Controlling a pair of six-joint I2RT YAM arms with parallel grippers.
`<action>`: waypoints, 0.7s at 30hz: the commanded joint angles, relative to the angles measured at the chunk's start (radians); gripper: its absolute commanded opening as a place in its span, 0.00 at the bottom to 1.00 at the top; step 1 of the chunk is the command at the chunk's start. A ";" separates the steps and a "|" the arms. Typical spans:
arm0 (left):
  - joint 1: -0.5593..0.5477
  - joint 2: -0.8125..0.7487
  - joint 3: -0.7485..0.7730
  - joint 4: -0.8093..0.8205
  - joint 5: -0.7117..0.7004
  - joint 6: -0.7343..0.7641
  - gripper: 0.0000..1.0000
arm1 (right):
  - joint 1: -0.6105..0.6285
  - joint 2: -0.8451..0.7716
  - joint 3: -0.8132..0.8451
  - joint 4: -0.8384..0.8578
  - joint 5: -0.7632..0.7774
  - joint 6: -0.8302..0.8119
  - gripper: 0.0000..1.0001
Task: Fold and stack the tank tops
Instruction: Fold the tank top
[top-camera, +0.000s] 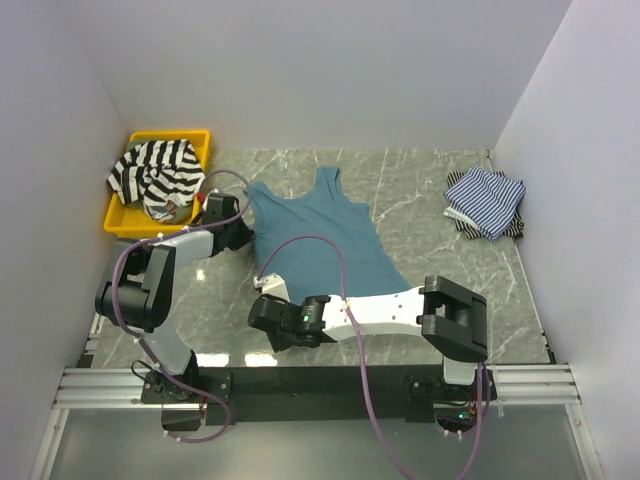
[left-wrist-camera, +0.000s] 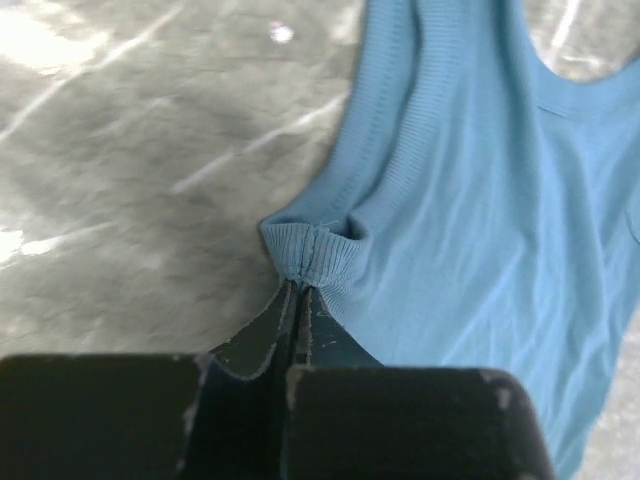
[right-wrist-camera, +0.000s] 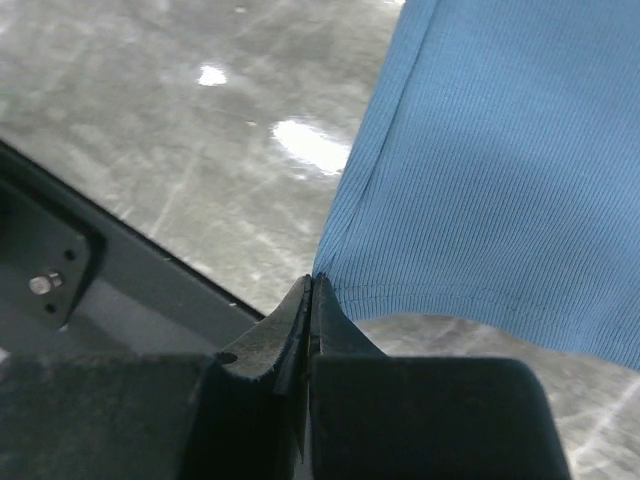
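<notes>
The teal-blue tank top (top-camera: 320, 240) lies spread on the marble table, straps pointing to the far side. My left gripper (top-camera: 248, 228) is shut on its left side edge below the armhole, and the ribbed cloth (left-wrist-camera: 310, 250) bunches at the fingertips of this gripper (left-wrist-camera: 300, 285). My right gripper (top-camera: 265, 285) is shut on the near left hem corner, where the teal top (right-wrist-camera: 500, 150) meets its closed jaws (right-wrist-camera: 312, 282). A bold black-and-white striped top (top-camera: 155, 170) lies crumpled in the tray. Thin blue-and-white striped tops (top-camera: 485, 200) lie folded in a pile at the far right.
The yellow tray (top-camera: 195, 137) stands at the far left corner against the white wall. White walls close in the table (top-camera: 420, 180) on three sides. A black rail (top-camera: 320, 380) with the arm bases runs along the near edge.
</notes>
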 joint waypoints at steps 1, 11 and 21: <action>-0.001 -0.024 0.023 -0.042 -0.094 -0.001 0.01 | 0.017 -0.005 0.012 0.064 -0.079 -0.014 0.00; 0.009 -0.145 -0.108 -0.136 -0.291 -0.137 0.01 | 0.023 -0.024 0.003 0.142 -0.195 -0.026 0.00; 0.034 -0.215 -0.195 -0.087 -0.249 -0.183 0.01 | 0.022 -0.073 -0.080 0.205 -0.215 -0.003 0.00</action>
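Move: Pinched in both hands, the tank top has its middle about 19 cm to the left hand's right and 4 cm back, some 3 cm below. Its nearer strap lies 11 cm ahead of that hand and 2 cm right; the yellow bin is roughly 12 cm ahead and 22 cm left. From the right hand, the tank top's middle lies about 24 cm ahead and 12 cm right, the table's near edge some 5 cm straight back. Drawing the tank top's left side back and to the left, the left hand keeps its pinch near the armhole and travels about 9 cm, sinking slightly and turning some 20 degrees counter-clockwise. The right hand, still gripping the hem corner, eases back 3.5 cm towards the table's near edge; it first swings 3 cm left and rises a little, then sinks and comes back right about 1 cm. ##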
